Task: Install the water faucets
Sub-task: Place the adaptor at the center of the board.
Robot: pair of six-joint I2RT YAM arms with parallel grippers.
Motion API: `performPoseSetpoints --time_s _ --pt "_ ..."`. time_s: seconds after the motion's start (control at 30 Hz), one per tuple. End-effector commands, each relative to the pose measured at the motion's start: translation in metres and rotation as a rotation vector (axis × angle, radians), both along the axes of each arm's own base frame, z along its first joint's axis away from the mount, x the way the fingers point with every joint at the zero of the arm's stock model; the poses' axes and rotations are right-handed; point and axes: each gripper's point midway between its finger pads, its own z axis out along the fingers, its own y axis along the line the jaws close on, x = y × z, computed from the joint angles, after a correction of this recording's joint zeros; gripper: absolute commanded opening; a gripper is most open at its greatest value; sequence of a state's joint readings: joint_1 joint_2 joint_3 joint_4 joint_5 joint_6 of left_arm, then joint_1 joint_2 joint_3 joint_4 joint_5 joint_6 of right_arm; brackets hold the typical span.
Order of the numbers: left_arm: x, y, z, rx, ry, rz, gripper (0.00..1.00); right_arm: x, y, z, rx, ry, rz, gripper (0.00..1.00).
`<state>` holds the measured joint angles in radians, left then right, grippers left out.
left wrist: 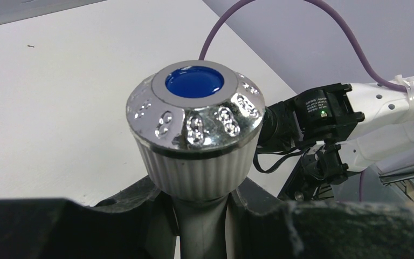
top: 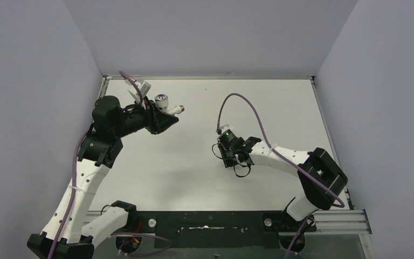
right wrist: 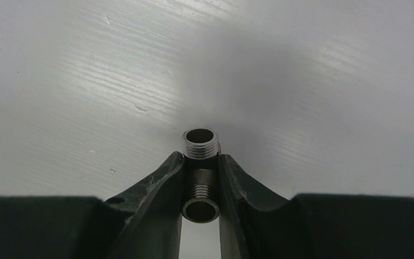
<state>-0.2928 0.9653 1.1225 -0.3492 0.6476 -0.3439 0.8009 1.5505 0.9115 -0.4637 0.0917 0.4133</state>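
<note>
My left gripper (left wrist: pixel 202 197) is shut on the pale neck of a water faucet (left wrist: pixel 195 127), whose ribbed white knob has a chrome cap with a blue dot. From above, that faucet (top: pixel 163 100) sits raised over the table's far left, in the left gripper (top: pixel 168 114), and a short threaded end (top: pixel 180 109) points right. My right gripper (right wrist: pixel 200 164) is shut on a small grey metal threaded fitting (right wrist: pixel 200 144), a short tube with both open ends showing, just above the table. Seen from the top, the right gripper (top: pixel 230 158) points down at mid-table and hides the fitting.
The white table (top: pixel 205 172) has grey walls on three sides. A purple cable (top: pixel 248 108) arcs above the right wrist. The right arm (left wrist: pixel 356 113) shows behind the knob in the left wrist view. A black strip and aluminium rail (top: pixel 339 218) run along the near edge.
</note>
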Motion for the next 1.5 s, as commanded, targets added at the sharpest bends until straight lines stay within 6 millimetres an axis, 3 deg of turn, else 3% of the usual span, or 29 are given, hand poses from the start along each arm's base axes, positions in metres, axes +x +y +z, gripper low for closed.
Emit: performPoseSetpoints --time_s 0.0,0.37,0.53,0.87,1.1,1.47 --pt "0.0 0.002 0.02 -0.013 -0.085 0.006 0.0 0.005 0.007 0.002 0.019 -0.035 -0.004 0.04" --pt "0.001 0.002 0.018 -0.013 -0.079 0.008 0.0 0.0 0.0 -0.01 -0.054 -0.027 0.008 0.14" --pt "0.001 0.002 0.018 -0.013 -0.08 0.009 0.0 -0.002 0.0 -0.011 -0.061 -0.023 0.016 0.23" --pt "0.001 0.002 0.018 -0.013 -0.077 0.009 0.0 0.0 0.012 0.017 0.013 -0.044 0.032 0.46" --pt "0.002 0.002 0.018 -0.012 -0.077 0.011 0.0 -0.004 0.016 0.03 0.033 -0.006 0.055 0.5" --pt "0.002 0.002 0.018 -0.018 -0.074 0.009 0.0 -0.004 0.006 0.034 0.048 0.116 0.017 0.51"
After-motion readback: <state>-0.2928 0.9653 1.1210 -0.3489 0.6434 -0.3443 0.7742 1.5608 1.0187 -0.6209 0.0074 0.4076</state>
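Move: The right hand already holds the adaptor low over the board. The spot where it is to rest is about 3 cm below that hand and 1 cm back, with no sideways offset. The faucet in the waiting left hand is roughly 18 cm to the left, 2 cm farther out and 31 cm higher than the right hand. From the left hand the spot lies some 18 cm right, 3 cm back and 34 cm down. The right hand lowers the adaptor about 1 cm onto the board, opens and lifts about 3 cm clear. ##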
